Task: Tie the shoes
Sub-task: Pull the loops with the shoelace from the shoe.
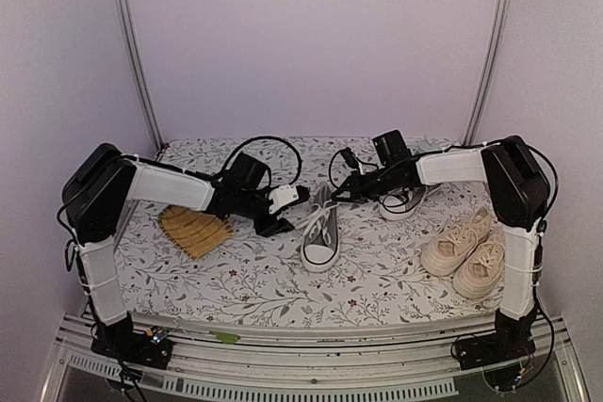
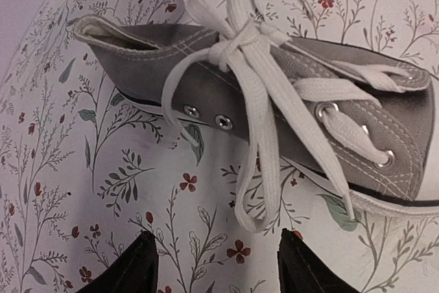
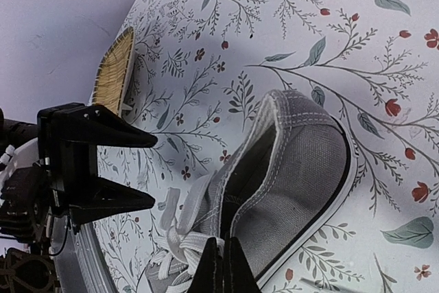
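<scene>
A small grey sneaker [image 1: 320,234] with white laces lies mid-table, toe toward the near edge. It also shows in the left wrist view [image 2: 206,87] and in the right wrist view [image 3: 302,176]. Its laces are knotted, and one white loop [image 2: 255,190] hangs down onto the cloth. My left gripper [image 2: 219,265] is open, its fingers [image 2: 137,269] just short of that loop, and empty; it also shows in the top view [image 1: 278,223]. My right gripper [image 3: 223,269] is shut on a white lace [image 3: 195,246] at the shoe's collar; it also shows in the top view [image 1: 336,185]. The second grey sneaker [image 1: 403,202] lies partly under the right arm. The cream pair [image 1: 468,249] sits at the right.
A tan woven mat [image 1: 194,229] lies on the floral tablecloth [image 1: 264,280] under the left arm; it also shows in the right wrist view [image 3: 114,73]. Black cables [image 1: 268,143] loop above the back of the table. Walls close in on both sides.
</scene>
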Robot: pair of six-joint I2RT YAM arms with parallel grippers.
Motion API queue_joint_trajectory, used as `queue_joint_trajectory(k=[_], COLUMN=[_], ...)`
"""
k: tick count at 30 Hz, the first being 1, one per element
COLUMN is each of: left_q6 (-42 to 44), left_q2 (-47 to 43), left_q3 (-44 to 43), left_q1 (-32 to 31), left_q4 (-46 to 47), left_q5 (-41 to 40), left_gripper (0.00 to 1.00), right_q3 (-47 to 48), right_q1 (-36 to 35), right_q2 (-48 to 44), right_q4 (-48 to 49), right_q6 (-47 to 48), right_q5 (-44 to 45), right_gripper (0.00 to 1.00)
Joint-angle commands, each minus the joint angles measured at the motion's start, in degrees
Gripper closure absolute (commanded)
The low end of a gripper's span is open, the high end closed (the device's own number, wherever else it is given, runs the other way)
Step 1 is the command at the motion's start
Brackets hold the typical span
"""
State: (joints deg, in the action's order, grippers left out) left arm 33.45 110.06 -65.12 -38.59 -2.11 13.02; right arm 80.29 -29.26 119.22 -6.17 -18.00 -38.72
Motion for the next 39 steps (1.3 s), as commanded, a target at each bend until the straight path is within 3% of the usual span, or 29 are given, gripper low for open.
queue_joint_trajectory(k=[1,7,9,13,19,29,39], left_q6=[2.2,1.7,1.2,0.1,-3.2,-7.8,-8.4], left_q2=[5.9,7.4,7.6,7.5,6.9,9.7,9.4], left_q3=[-2.5,-3.7,-3.5,-3.4,-2.2,-4.2,-3.1], left_q1=[-1.7,-1.9,-1.9,-2.0,-1.1,-0.1,0.6], left_q4=[1.3,3.0,4.1,6.3,9.5,7.1,6.4], left_q5=[-2.4,-0.1,-0.4,-1.2,-3.4,-9.1,-7.6], left_gripper=[0.39,0.43,0.58,1.0,1.0,1.0,1.0], right_q3=[0.0,-0.7,-1.0,-2.3,-6.2,-10.6,-10.6], right_q1=[-0.1,-0.1,-0.1,-0.2,-0.3,-0.3,-0.3], right_q2=[-1.3,-1.7,-1.9,-2.7,-5.1,-5.2,-2.6], right_q4=[0.4,0.4,0.3,0.6,0.4,-0.5,-0.7], right_q6=[0.4,0.4,0.4,0.3,0.9,3.2,4.9], right_q5=[-1.5,-1.4,-1.6,-1.9,-2.1,-0.7,0.7], right_gripper=[0.99,0.99,0.99,0.99,0.99,0.99,0.99])
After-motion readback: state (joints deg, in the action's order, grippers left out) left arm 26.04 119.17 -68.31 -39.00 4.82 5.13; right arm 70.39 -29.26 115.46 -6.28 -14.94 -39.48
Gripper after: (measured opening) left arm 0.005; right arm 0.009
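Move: The white loop hanging over the shoe's near left flank is almost in the open left fingers: about 2 cm to their right, 1 ahead and 3 below. From the left hand the knot is some 7 cm right and 4 ahead. The right hand already holds the other loop; from it the knot is about 3 cm left, 2 back and 2 down, the shoe's middle 4 left and 6 back, and the second grey shoe 16 right, 2 ahead. The left fingers pinch the hanging loop, closing fully after a drop of about 3 cm that eases rightward; with it held they go some 3 cm forward along the shoe's side, turning about 10 degrees counter-clockwise. The right hand keeps its grip on its loop, at first nearly still, then draws it away from the knot, about 4 cm back, 3 down and 2 to the right. ##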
